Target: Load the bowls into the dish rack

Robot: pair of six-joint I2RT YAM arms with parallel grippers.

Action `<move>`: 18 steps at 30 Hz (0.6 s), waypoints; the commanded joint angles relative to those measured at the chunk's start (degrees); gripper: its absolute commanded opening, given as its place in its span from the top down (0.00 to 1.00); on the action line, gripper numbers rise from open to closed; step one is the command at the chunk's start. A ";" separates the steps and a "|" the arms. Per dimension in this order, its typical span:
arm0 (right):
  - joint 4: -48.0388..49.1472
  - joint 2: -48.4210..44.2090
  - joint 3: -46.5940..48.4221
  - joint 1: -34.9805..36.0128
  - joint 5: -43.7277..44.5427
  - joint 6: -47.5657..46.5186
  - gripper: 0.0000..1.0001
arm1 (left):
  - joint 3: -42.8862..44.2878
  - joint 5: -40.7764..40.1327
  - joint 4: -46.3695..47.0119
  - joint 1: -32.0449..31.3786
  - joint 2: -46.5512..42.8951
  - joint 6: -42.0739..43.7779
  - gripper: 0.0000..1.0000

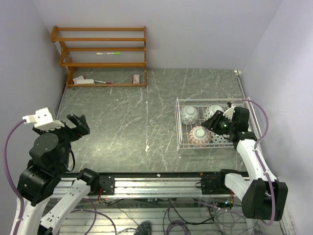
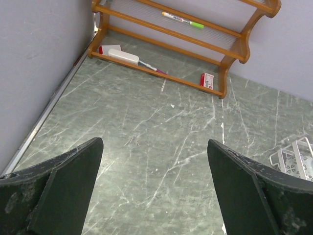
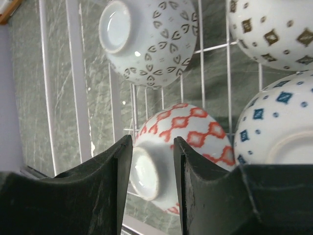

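The white wire dish rack (image 1: 177, 122) stands at the right of the table with several bowls in it. My right gripper (image 1: 213, 122) reaches down into the rack. In the right wrist view its jaws (image 3: 152, 138) stand a little apart, open, on either side of the foot of the red-patterned bowl (image 3: 195, 132), which lies tilted on the rack wires (image 3: 73, 73). Around it lie a grey-leaf bowl (image 3: 146, 41), a brown-diamond bowl (image 3: 274, 32) and a blue-patterned bowl (image 3: 279, 122). My left gripper (image 1: 78, 125) hovers wide open over bare table at the left, its jaws (image 2: 155, 141) empty.
An orange wooden shelf (image 1: 100, 54) stands at the back left, with a marker (image 2: 183, 19) on a rung and an eraser (image 2: 122, 56) and small red box (image 2: 207, 80) at its foot. Walls close in left and right. A metal rail (image 1: 156, 182) runs along the near edge.
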 commanded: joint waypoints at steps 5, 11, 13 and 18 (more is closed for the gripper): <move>1.38 -1.37 -1.60 7.35 2.59 4.38 0.60 | -0.48 1.48 2.06 0.38 0.17 -1.16 0.01; 2.38 1.28 0.33 11.10 6.57 3.92 0.55 | 0.19 0.38 1.10 0.38 -0.49 -0.90 0.01; -0.37 0.31 2.71 11.86 11.38 2.51 0.48 | 0.80 0.24 0.74 0.38 -0.44 -0.74 0.01; -8.81 -2.10 8.78 13.09 21.41 -1.30 0.27 | 1.12 0.01 0.59 0.42 -0.95 -0.80 0.01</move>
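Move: The red-patterned bowl, upside down in the front-left part of the dish rack, lies just below the right fingertips, about 3 cm back, 2 cm to the left and 6 cm down. From that hand the leaf-patterned bowl is some 6 cm ahead and 7 cm left, the diamond-patterned bowl about 6 ahead and 4 right, the blue-patterned bowl about 4 back and 7 right. The idle left hand has the red-patterned bowl roughly 44 cm to its right, 7 cm ahead and 28 cm down. The right hand, its fingers partly open and empty, swings left some 3.5 cm above the red-patterned bowl, low over the rack, and closes on the near right side of the leaf-patterned bowl without taking hold of anything. Towards the end it lifts about 1 cm and eases slightly back to the right while the fingers spread to about two thirds open and the wrist rolls a little, its left side dipping some 5 degrees. ##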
